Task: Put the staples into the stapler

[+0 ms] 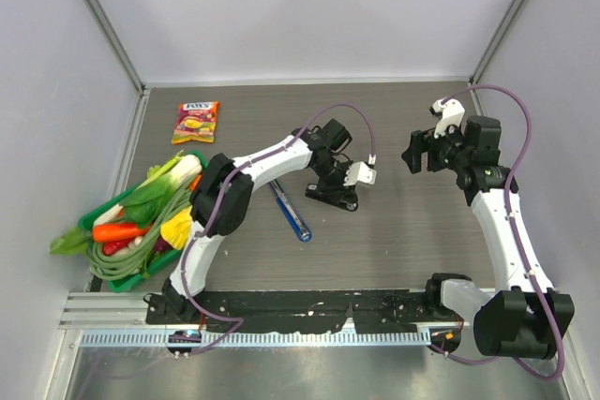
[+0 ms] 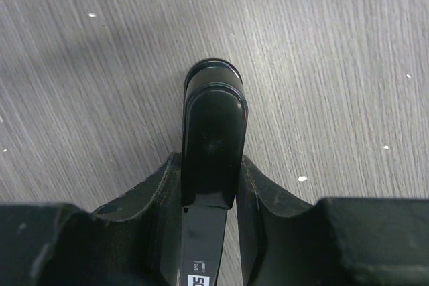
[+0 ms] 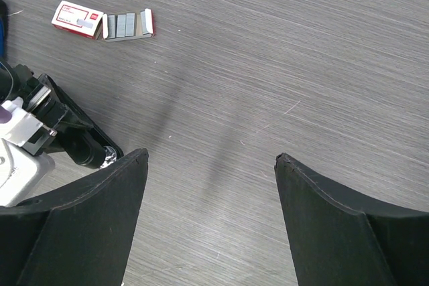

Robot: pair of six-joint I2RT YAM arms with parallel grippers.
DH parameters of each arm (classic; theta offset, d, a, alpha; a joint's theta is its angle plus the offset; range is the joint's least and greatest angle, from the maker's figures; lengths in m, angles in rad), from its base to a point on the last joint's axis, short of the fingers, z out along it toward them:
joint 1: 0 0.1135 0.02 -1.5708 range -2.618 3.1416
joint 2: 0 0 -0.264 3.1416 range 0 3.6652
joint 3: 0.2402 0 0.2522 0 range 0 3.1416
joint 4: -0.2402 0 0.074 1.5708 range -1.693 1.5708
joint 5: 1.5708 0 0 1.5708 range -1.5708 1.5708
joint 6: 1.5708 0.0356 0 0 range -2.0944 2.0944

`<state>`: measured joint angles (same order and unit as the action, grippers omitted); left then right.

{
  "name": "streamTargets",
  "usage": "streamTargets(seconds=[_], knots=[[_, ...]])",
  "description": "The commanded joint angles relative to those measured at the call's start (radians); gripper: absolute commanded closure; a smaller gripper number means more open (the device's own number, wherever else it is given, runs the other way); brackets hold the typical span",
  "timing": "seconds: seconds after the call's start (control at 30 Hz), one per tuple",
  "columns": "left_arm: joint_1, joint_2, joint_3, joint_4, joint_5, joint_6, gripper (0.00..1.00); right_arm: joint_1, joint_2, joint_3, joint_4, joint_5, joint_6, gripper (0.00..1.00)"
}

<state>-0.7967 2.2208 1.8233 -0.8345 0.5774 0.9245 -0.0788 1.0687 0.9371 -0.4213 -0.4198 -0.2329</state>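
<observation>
The black stapler (image 2: 213,132) lies on the table, its rounded end pointing to the right. My left gripper (image 2: 210,161) is shut on the stapler, one finger pressed against each side; from above, this gripper (image 1: 330,178) is directly over the stapler (image 1: 333,199). The staples (image 3: 122,25) are silvery strips in the slid-out tray of a small red-and-white box (image 3: 78,18), far up-left in the right wrist view. My right gripper (image 3: 211,159) hangs open over bare table with nothing between its fingers, to the right of the stapler (image 3: 80,142). From above, the right gripper (image 1: 422,150) is raised.
A blue box cutter lies just left of the stapler. A candy packet (image 1: 195,122) sits at the back left. A green tray (image 1: 94,222) of toy vegetables stands along the left edge. Grey walls enclose the table.
</observation>
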Motion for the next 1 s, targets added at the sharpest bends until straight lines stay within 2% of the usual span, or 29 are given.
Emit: streamTargets(seconds=[0.0,0.13,0.37,0.53,0.6,0.73,0.97], knots=[[-0.010,-0.059,-0.067,0.167,-0.112,-0.124,1.00,-0.006,-0.029,0.000,0.019,-0.017,-0.008,0.19],[-0.010,-0.128,-0.093,0.233,-0.175,-0.200,1.00,-0.006,-0.044,-0.009,0.019,-0.062,-0.035,0.19],[-0.010,-0.344,-0.157,0.258,-0.211,-0.283,1.00,-0.004,-0.093,-0.064,-0.042,-0.377,-0.207,0.19],[-0.010,-0.483,-0.217,0.216,-0.169,-0.308,1.00,0.025,-0.174,-0.156,0.038,-0.582,-0.338,0.18],[-0.010,-0.539,-0.234,0.198,-0.152,-0.315,1.00,0.048,-0.136,-0.124,0.035,-0.579,-0.333,0.19],[-0.010,-0.587,-0.257,0.189,-0.131,-0.355,1.00,0.169,-0.110,-0.080,0.085,-0.501,-0.362,0.19],[-0.009,-0.628,-0.294,0.202,-0.088,-0.435,1.00,0.301,-0.073,-0.024,0.131,-0.544,-0.448,0.19]])
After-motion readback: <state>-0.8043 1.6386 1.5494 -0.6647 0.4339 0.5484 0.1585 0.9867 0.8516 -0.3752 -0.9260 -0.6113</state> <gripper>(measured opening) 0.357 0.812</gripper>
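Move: My left fingers already hold the black stapler, its middle roughly at my left hand point. From that hand the open staple box lies some 10 cm ahead and 4 cm to the left, the blue stapler about 11 cm left and 3 cm back, both on the table just below. From my empty, open right hand the black stapler is roughly 18 cm left, 6 cm back and 16 cm lower; the staple box is about 23 cm left and 5 cm ahead. I lift the black stapler off the table with my left hand, keeping my grip: first a short swing forward with a counter-clockwise turn of about 20 degrees, then some 17 cm up, easing left and back while the nose tips up a little. My open right hand swings about 13 cm left and 7 cm back towards the stapler's nose, turning nearly 50 degrees counter-clockwise, without touching it. ##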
